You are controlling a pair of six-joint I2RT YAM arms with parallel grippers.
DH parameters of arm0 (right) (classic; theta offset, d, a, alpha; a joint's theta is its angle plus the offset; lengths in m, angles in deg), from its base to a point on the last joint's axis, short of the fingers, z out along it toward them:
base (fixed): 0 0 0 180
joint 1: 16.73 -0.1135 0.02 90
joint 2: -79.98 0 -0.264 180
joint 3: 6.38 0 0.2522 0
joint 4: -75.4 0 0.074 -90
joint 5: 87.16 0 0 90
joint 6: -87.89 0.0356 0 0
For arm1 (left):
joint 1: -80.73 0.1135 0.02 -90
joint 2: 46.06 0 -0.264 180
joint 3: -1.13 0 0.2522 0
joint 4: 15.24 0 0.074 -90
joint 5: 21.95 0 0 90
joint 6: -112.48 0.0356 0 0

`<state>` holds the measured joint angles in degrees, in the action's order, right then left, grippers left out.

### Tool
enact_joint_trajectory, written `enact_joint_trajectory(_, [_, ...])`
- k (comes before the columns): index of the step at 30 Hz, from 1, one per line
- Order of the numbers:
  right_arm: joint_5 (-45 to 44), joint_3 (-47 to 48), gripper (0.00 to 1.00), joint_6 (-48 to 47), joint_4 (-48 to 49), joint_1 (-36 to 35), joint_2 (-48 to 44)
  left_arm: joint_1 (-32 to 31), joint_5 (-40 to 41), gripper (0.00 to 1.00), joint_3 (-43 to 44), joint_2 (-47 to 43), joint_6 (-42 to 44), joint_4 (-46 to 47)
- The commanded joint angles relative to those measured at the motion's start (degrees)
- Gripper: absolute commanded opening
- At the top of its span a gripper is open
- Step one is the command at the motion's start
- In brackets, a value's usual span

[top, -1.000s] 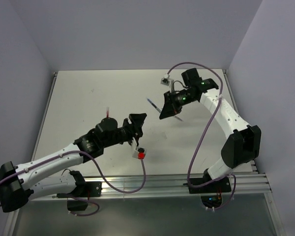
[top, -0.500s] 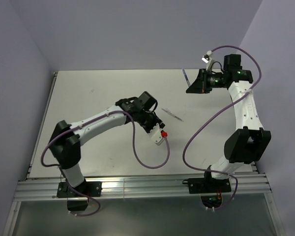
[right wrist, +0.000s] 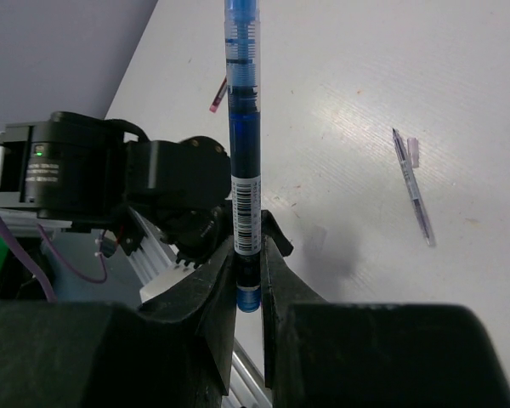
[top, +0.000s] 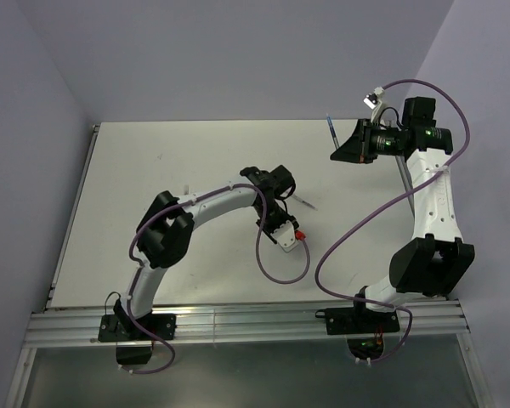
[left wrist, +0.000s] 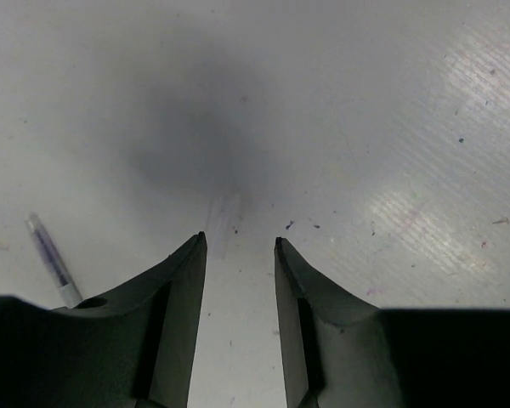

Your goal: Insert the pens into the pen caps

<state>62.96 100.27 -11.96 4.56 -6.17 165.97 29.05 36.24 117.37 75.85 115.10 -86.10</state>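
Note:
My right gripper (right wrist: 248, 246) is shut on the lower end of the blue pen (right wrist: 242, 127) and holds it in the air over the table's back right (top: 330, 127). The pale clear-grey pen (right wrist: 415, 195) lies on the white table with a tiny translucent cap (right wrist: 412, 151) beside its tip. My left gripper (left wrist: 238, 242) is open and empty, pointing down at the table by that pen (left wrist: 51, 259). A faint translucent cap (left wrist: 225, 219) lies just ahead of its fingertips. The red pen (right wrist: 218, 95) lies far left.
The white table (top: 153, 161) has a metal rail along its near edge (top: 238, 319). The left arm's purple cable (top: 276, 272) loops over the table's middle front. Grey walls stand close at the back and on both sides.
My left arm has swung right and down to the pale pen. My right gripper has carried the blue pen up and back to the right.

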Motion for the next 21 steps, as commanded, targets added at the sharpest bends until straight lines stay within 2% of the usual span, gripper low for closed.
enact_joint_trajectory(1, [1.67,-0.15,0.00,0.27,0.30,0.68,-2.67,-0.88,-2.37,0.43,2.81,2.19,2.39,-1.88])
enact_joint_trajectory(9, [1.76,-3.14,0.00,-0.70,0.21,1.21,-3.73,-0.62,-2.47,0.46,4.93,6.41,2.47,2.08])
enact_joint_trajectory(21, [0.79,-3.67,0.00,-1.75,0.21,1.39,-3.91,0.61,1.05,0.40,10.18,14.22,8.62,-2.74])
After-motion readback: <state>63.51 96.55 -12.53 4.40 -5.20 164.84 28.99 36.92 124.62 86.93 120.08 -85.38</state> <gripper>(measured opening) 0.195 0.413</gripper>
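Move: The clear pen cap for the blue pen lies flat on the table about 7 cm below the left fingertips, some 2 cm to their right and 1 cm ahead. The gray pen is roughly 12 cm ahead and 7 cm right of the left hand, its own cap some 16 cm ahead and 4 cm right, both at table height. From the right hand, which holds the blue pen, the cap aimed at is about 14 cm left, 7 cm back and 31 cm down. Towards the clear pen cap, the left hand sinks about 5 cm with its fingers pointing mostly down and kept part-open. It drops fastest at first, then eases off while drifting some 2 cm to the right and 2 cm forward, the wrist hardly turning. No touch on the cap can be seen. The right hand keeps its grip on the blue pen, settling about a centimetre lower. ##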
